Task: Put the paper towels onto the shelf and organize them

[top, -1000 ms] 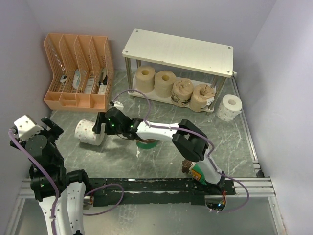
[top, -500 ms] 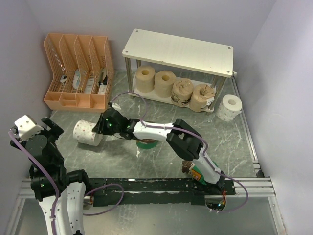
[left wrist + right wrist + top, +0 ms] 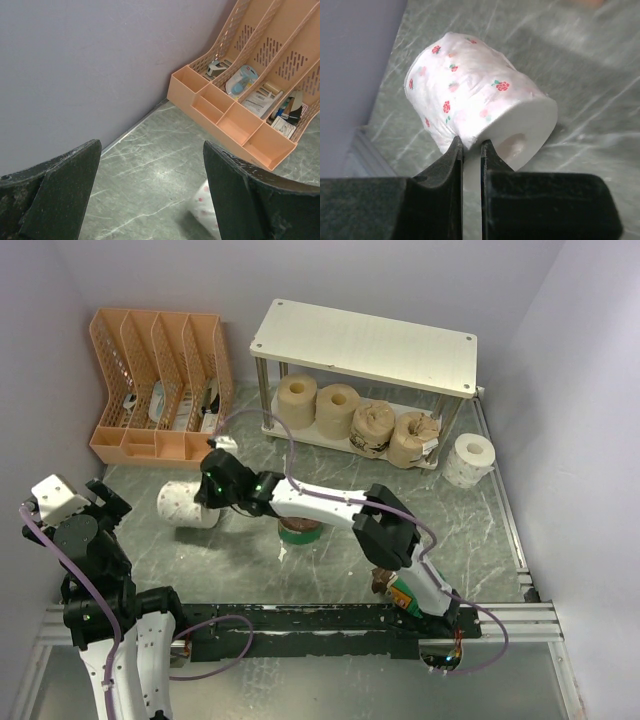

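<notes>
A white roll with small red flowers [image 3: 183,504] lies on its side on the green table, left of centre. My right gripper [image 3: 208,490] is shut on the paper at its open end; the right wrist view shows the roll [image 3: 475,107] with the gripper [image 3: 471,146] pinching a thin edge. My left gripper [image 3: 97,498] is open and empty near the left wall, and its wrist view shows a corner of that roll [image 3: 207,212]. The cream shelf [image 3: 365,343] stands at the back with several beige and brown-ended rolls [image 3: 337,410] on its lower board. Another white roll [image 3: 469,458] stands right of the shelf.
An orange slotted file organizer [image 3: 160,385] with small items stands at the back left, also in the left wrist view [image 3: 250,107]. A green-banded roll [image 3: 300,533] lies under my right forearm. A brown object [image 3: 383,583] sits by the right arm's base. Walls close in on both sides.
My right gripper with the white flowered roll shifted slightly left, then back toward the organizer. The left arm has not moved.
</notes>
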### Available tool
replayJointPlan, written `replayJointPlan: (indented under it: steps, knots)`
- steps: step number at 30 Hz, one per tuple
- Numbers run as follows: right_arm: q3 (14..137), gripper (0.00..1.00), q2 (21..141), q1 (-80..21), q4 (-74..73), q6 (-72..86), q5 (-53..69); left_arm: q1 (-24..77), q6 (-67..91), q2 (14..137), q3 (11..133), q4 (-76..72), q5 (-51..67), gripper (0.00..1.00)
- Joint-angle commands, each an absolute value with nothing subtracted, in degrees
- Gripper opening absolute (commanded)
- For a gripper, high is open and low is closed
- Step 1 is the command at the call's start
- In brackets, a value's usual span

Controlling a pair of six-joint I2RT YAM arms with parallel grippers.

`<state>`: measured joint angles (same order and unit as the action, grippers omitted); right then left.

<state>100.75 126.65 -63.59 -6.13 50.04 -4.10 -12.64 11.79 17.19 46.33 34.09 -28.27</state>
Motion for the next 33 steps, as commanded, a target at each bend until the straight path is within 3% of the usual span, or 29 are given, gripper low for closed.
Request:
replayJointPlan:
  steps: [1,11,19,33]
  knots:
    - [112.98,0.0,116.9,-64.42,-22.21,28.69,-18.57,-12.33,11.02,16.69,46.05,32.27,-28.74,0.94]
    - [115.8,0.0,103.34,-67.88,-34.94,1.2,-40.69,-11.77,10.9,16.45,45.7,31.91,-28.75,0.94]
    - [112.38,0.0,95.59,-73.94,-26.8,-23.81,-60.4,-10.72,10.9,16.24,45.7,31.86,-28.75,0.94]
    - [123.05,0.0,94.78,-75.09,-17.58,-61.16,-66.78,-9.72,11.07,16.32,45.56,31.56,-28.84,0.94]
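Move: Pinched already in the right fingers is the flowered white paper towel roll. From this hand the top board of the shelf has its middle about 20 cm ahead, 37 cm to the right and 20 cm up. The leftmost brown roll on the lower board stands roughly 22 cm ahead and 22 cm right, the green-wrapped roll about 4 cm back and 22 cm right, both near hand height. From the left hand the top board's middle lies some 28 cm ahead and 57 cm right, about level. Lifting the flowered roll fast, the right hand climbs about 35 cm while swinging some 24 cm to the right, towards the shelf's top board, with the early part mostly upward. The wrist turns through roughly 95 degrees, bringing the fingers from left-and-down to nearly level and straight forward; they keep their pinch on the roll's wrapped side by the rim. ##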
